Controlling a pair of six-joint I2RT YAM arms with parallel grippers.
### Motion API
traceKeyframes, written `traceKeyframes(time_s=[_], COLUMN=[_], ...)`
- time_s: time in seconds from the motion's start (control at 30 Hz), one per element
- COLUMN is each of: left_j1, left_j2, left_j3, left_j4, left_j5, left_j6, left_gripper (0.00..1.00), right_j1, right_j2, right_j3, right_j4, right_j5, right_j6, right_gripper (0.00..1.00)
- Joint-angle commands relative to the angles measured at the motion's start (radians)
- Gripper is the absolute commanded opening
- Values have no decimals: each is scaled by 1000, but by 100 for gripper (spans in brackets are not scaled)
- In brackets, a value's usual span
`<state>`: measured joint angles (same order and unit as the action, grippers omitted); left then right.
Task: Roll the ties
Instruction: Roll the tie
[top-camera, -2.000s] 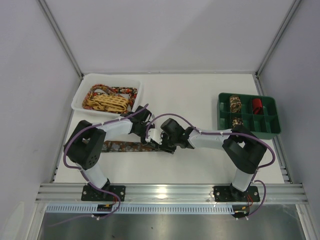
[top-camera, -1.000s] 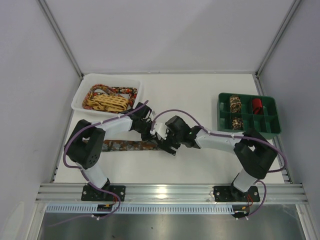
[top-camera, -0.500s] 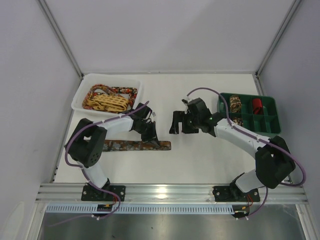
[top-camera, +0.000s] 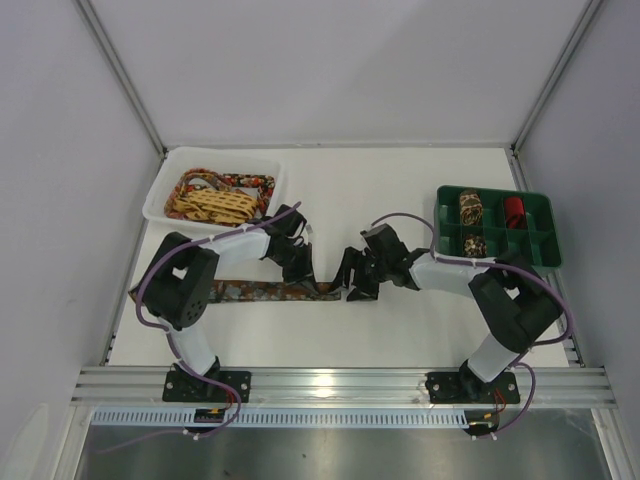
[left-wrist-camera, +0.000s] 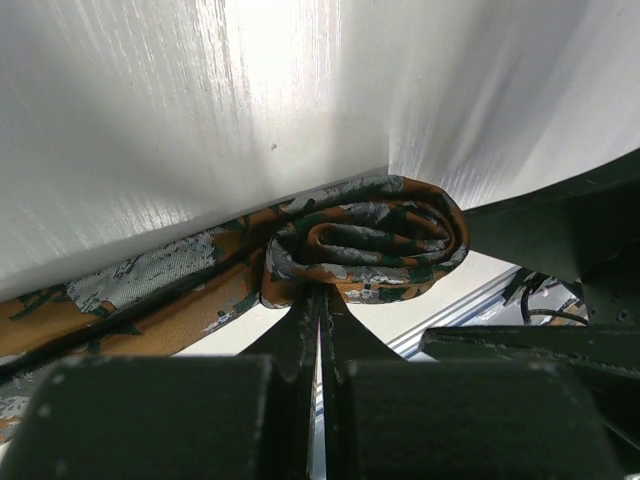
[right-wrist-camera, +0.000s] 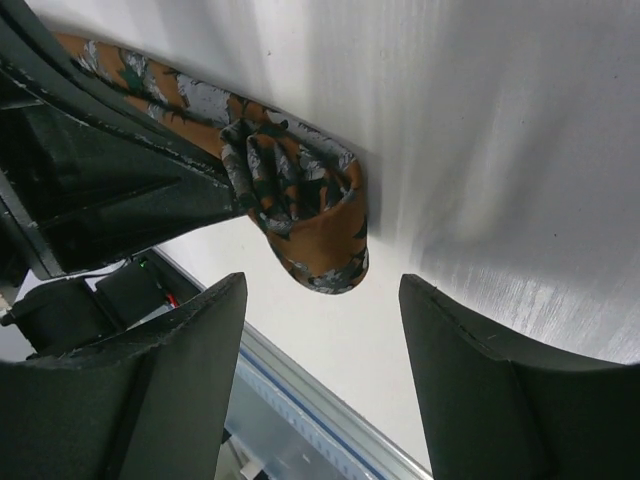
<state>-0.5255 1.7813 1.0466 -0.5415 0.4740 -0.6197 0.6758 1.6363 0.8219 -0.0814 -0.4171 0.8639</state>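
A dark brown and orange mottled tie (top-camera: 230, 291) lies flat on the white table, its right end folded into a small roll (left-wrist-camera: 365, 238). My left gripper (top-camera: 304, 274) is shut, and its fingertips (left-wrist-camera: 320, 295) press against the near edge of that roll. My right gripper (top-camera: 351, 283) is open just to the right of the roll. In the right wrist view the rolled end (right-wrist-camera: 305, 205) sits just ahead of the right gripper (right-wrist-camera: 322, 287), touching neither finger.
A white tray (top-camera: 225, 152) at the back left holds a yellow lattice tie (top-camera: 212, 205) and a red-floral tie (top-camera: 250, 183). A green divided box (top-camera: 546, 240) at the right holds three rolled ties (top-camera: 470, 208). The metal rail (top-camera: 340, 383) runs along the near edge.
The right arm swung away up and to the right, then came back down to the tie's rolled end, its jaws narrowing somewhat. The left gripper stayed shut at the roll.
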Motion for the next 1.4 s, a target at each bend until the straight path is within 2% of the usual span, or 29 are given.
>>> traceKeyframes(time_s=[0.0,0.37,0.6,0.97,1.07,1.13,1.37], left_j1=[5,5,7,5,5,4,-5], left_j2=[4,12,13,21,26,29,33], left_j3=[39,44,46,67,66,67,70], left_j4=[-20,-25,-23,-32,-31,-26,-17], left_j5=[-23,-18,-12,-8,-3,5,8], left_j6=[35,38,41,41,44,40,23], left_gripper=[0,0,0,1,1,1,1], right_j1=[-2,-22,-13,-1,5,8,15], right_j2=[23,146,184,174,157,143,140], right_j3=[-30,2,66,106,118,140,201], right_j4=[135,192,111,-38,-79,-142,-241], right_j5=[-5,-38,-40,-45,-34,-17,-5], right_j6=[23,-66,-89,-89,-86,-85,-111], right_gripper=[68,67,60,57,52,43,32])
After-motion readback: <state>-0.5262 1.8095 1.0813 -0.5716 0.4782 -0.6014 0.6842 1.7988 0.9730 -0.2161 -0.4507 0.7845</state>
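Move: The rolled end of the tie lies about 3 cm to the right hand's left, level with it fore and aft and some 3 cm below its open fingers. From the left hand, whose shut tips already stand against the roll's inner side, its middle is about 3 cm to the right and 1 cm farther out. From the left hand, the flat strip's middle is about 20 cm to the left, level with it; the white bin is 23 cm left and 23 cm ahead. The right fingers come to pinch the outer end of the tie's roll, closing from about two-thirds open to one-third. The hand first sinks while reaching forward and left about 2 cm each way, then draws back about 2 cm and slightly right, ending roughly 2.5 cm lower than it began. The left hand stays put, shut tips still against the roll's inner side. ##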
